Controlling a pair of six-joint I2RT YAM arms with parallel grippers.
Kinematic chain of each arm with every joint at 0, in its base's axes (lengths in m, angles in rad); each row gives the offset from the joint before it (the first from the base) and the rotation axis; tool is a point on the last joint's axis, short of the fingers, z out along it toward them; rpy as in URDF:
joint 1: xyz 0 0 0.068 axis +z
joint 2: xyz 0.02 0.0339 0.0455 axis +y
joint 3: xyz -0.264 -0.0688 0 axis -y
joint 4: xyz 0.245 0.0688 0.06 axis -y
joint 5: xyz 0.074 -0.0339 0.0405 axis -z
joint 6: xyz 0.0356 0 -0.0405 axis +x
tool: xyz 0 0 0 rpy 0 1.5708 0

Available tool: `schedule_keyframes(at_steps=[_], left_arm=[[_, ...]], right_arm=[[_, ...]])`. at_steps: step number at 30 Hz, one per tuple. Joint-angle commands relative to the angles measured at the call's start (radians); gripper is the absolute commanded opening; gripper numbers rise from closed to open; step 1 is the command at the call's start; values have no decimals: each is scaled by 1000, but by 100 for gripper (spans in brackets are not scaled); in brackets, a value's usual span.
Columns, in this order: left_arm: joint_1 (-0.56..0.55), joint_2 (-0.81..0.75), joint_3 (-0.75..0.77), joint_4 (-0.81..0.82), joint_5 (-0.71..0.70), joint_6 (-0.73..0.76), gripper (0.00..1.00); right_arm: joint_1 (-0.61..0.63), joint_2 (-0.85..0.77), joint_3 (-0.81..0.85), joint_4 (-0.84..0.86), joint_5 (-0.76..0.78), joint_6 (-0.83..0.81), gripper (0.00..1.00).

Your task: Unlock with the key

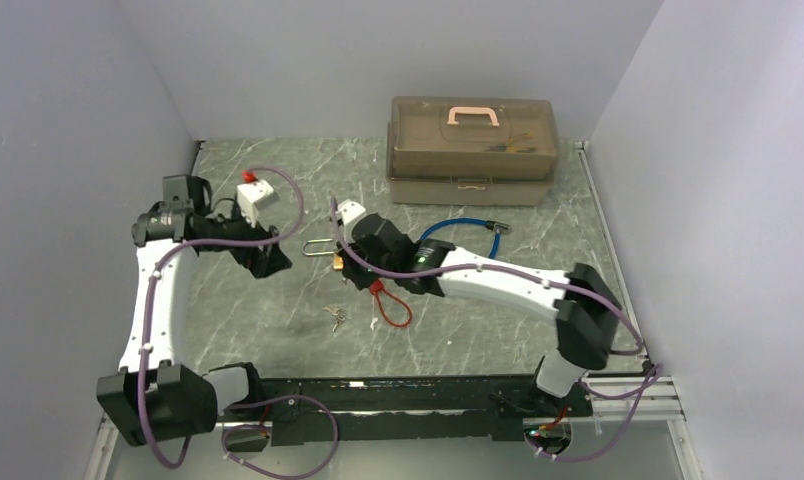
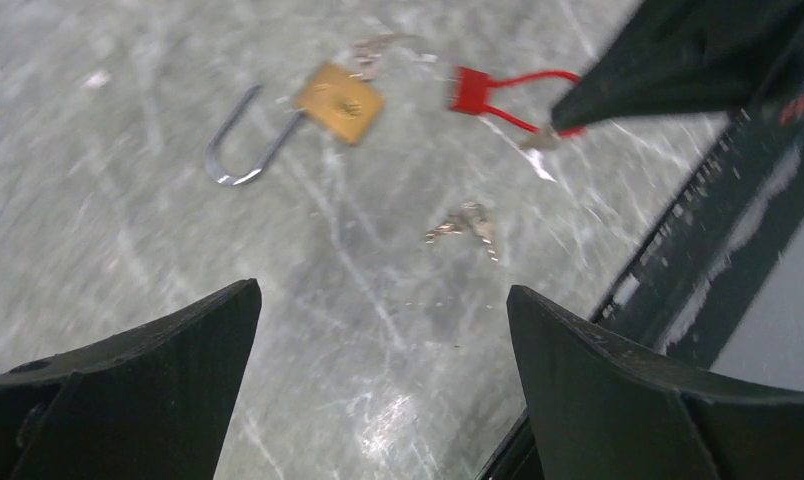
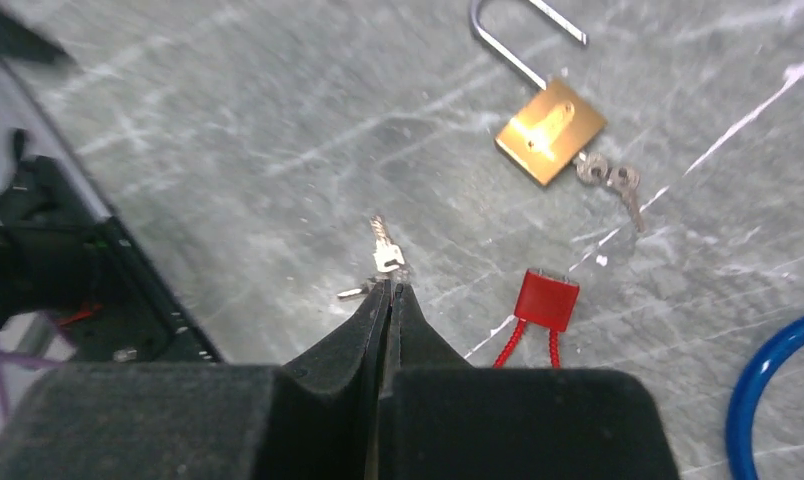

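A brass padlock (image 1: 335, 263) (image 3: 550, 130) (image 2: 340, 102) lies on the grey table, its steel shackle swung out of the body. A small bunch of keys (image 3: 610, 180) sits at its keyhole end. A second, loose bunch of keys (image 1: 336, 318) (image 2: 465, 222) (image 3: 383, 250) lies nearer the front rail. My right gripper (image 3: 389, 285) is shut above the table by the padlock. In its wrist view the loose keys show just past its tips, and I see nothing between the fingers. My left gripper (image 2: 383, 330) (image 1: 263, 255) hovers wide open and empty, left of the padlock.
A red cable lock (image 1: 390, 305) (image 3: 547, 298) lies beside the right gripper, and a blue cable (image 1: 468, 232) lies behind the arm. A brown toolbox (image 1: 473, 150) stands at the back. A white box with a red part (image 1: 256, 195) sits on my left wrist. The black rail (image 1: 408, 385) runs along the front.
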Motion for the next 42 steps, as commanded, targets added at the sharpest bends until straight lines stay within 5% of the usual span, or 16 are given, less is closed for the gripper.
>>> schedule_keyframes(at_steps=[1,7,13,18,27,34,42], left_arm=[[-132,-79,-50,-91,108,205,100],[-181,-89,2,-196,289,289,100],[-234,-148,52,-131,467,237,99],[-363,-212,13,48,503,74,99],[-428,-170,97,30,481,76,98],[-497,-213,33,288,378,-154,79],[-531,-179,96,242,375,-139,45]], right_arm=[[-3,-167,21,-27,-52,-40,0],[-3,-290,88,-65,-156,-55,0],[-1,-358,110,-21,-221,-9,0],[-2,-390,114,39,-248,24,0],[-2,-433,95,111,-260,50,0],[-2,-445,87,128,-271,63,0],[-1,-473,64,140,-243,60,0]])
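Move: The key is already pinched in the right fingertips, and from the left hand it lies about 15 cm to the right, 3 cm nearer the base and roughly 10 cm lower. From the right hand, the open left gripper is some 16 cm left, 4 cm ahead and 8 cm up. On the table about 13 cm below the right hand, the loose keys lie 3 cm left, level fore and aft; the padlock 11 cm ahead and 3 cm left; the red tag 5 cm ahead and 6 cm right. The key goes up some 24 cm and back about 6 in the right fingers, which stay shut while the wrist tips them up about 30 degrees towards level. The left hand swings right some 16 cm and back 10, rising 11 after a level start and turning clockwise about 40 degrees; its fingers come around the key and close to half open, a touch not yet visible. ##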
